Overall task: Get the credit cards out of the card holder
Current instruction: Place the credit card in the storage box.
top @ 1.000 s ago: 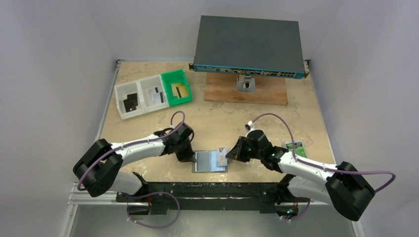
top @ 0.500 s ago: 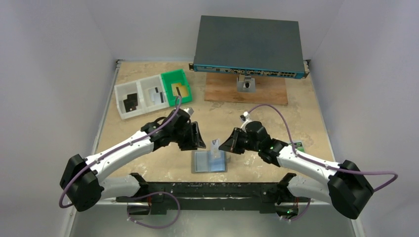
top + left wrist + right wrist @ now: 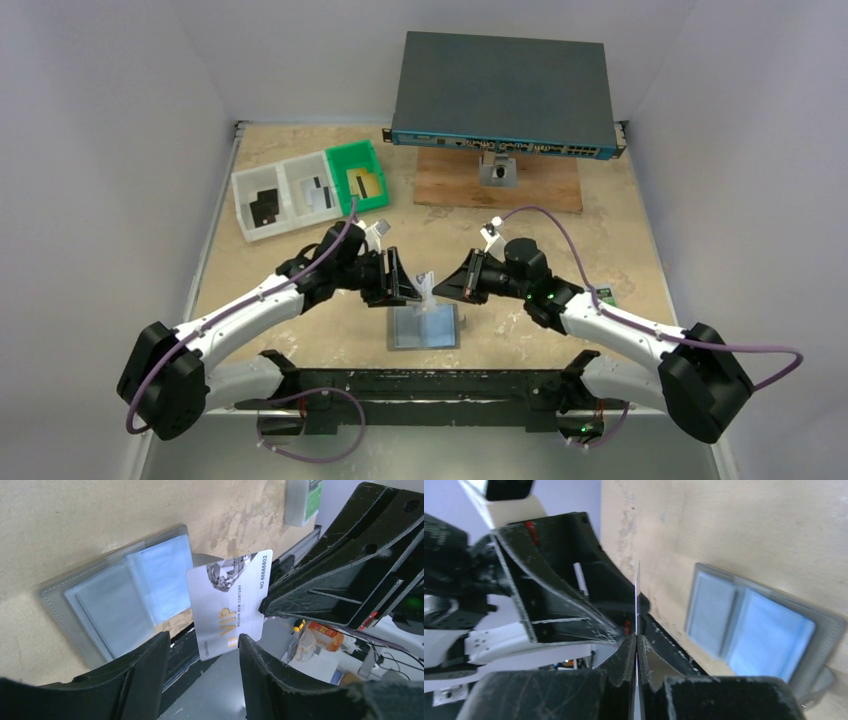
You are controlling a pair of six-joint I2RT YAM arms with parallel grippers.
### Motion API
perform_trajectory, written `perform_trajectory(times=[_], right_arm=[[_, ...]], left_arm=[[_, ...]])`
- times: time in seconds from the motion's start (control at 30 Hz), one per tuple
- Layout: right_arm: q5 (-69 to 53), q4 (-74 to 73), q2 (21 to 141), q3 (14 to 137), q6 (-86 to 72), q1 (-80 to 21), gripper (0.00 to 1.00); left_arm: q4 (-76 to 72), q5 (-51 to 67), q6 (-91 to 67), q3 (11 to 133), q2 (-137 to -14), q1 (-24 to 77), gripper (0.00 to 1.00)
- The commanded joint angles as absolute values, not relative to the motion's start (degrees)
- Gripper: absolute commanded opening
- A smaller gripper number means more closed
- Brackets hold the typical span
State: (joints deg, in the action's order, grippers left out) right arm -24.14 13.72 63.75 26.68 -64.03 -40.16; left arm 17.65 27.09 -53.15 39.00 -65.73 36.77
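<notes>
The card holder (image 3: 424,328) lies open and flat on the table, its bluish clear pockets facing up (image 3: 120,605). Above it, my right gripper (image 3: 441,287) is shut on the edge of a silver credit card (image 3: 229,605) with gold "VIP" lettering. That card appears edge-on in the right wrist view (image 3: 638,595). My left gripper (image 3: 404,282) faces the right one with its jaws open. The card's lower end hangs just beyond the left fingertips (image 3: 260,670), not touching them. Other credit cards lie in the trays.
A white two-bin tray (image 3: 283,197) and a green bin (image 3: 358,177) with cards stand at the back left. A large dark grey box with ports (image 3: 500,95) sits on a wooden board (image 3: 500,182) at the back. A small green item (image 3: 600,297) lies at the right.
My right gripper drew the silver card out of the holder and lifted it. My left gripper left the holder's left edge, rose, opened and turned toward the card.
</notes>
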Motion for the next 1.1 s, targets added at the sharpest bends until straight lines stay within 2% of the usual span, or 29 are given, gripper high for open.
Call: perform_trajectory(times=[0.0,0.13,0.2,0.33,0.43,0.5,0.53,0.7,0.77,0.8,0.83,1.07], right_arm=[[-29.9,22.9,64.3,26.3,-68.3,-39.7,0.00],[-31.1,25.6,64.9,25.5,-70.2,-39.6,0.00],[-31.2,25.3,65.0,25.6,-70.0,-39.6,0.00],[-30.3,23.2,64.9,25.6,-68.7,-39.6,0.00],[-29.5,21.0,64.7,26.3,-67.1,-39.6,0.00],[-28.6,18.5,64.6,27.4,-65.4,-39.6,0.00],[-27.6,16.7,64.5,28.2,-64.1,-39.6,0.07],[-20.9,5.7,62.9,32.8,-57.8,-39.6,0.77],[-18.3,1.0,62.1,34.7,-55.7,-39.6,0.93],[-17.2,-0.6,61.7,35.4,-54.8,-39.6,0.98],[-16.5,-2.3,61.4,36.1,-54.0,-39.6,0.99],[-12.0,-9.3,61.3,39.6,-49.4,-39.6,0.99]], left_arm=[[6.6,35.0,-55.9,36.3,-64.1,35.4,0.53],[1.4,36.9,-58.2,34.9,-64.3,35.1,0.52],[-1.4,37.5,-59.1,34.3,-64.1,34.9,0.48],[-3.9,38.0,-60.8,33.5,-63.8,34.6,0.27],[-4.2,38.0,-61.3,33.4,-63.8,34.6,0.00],[-3.5,37.5,-61.1,33.4,-63.7,34.6,0.00],[-2.9,37.3,-60.9,33.5,-63.6,34.6,0.00],[5.5,32.8,-58.1,35.4,-61.9,34.6,0.00],[11.5,29.7,-56.3,36.8,-60.8,34.3,0.00],[14.3,27.9,-55.2,37.8,-60.3,33.9,0.00],[17.9,25.1,-54.1,38.8,-59.8,33.4,0.00],[39.4,10.1,-46.1,49.3,-58.9,25.8,0.00]])
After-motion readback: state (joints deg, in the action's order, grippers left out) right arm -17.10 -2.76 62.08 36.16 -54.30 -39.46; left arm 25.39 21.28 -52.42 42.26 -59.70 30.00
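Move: The credit card is held at one edge in the right fingertips. Its middle is about 3 cm to the left gripper's right, 1 cm ahead and 1 cm higher; from the right gripper it is about 3 cm left, 1 cm ahead and 1 cm lower. The open card holder is some 12 cm below the left gripper, 3 cm back and 1 cm right. The storage box's middle compartment is roughly 28 cm ahead, 22 cm left and 11 cm down. Ease the half-open left gripper up and right about 3 cm onto the free side of the credit card, levelling the fingers, and pinch it shut. Meanwhile keep the right pinch, lifting about 2 cm and sinking back, then open wide to let go and withdraw slightly forward and right. Carry the card with the left hand about 5 cm left and some 3 cm forward towards the storage box. ##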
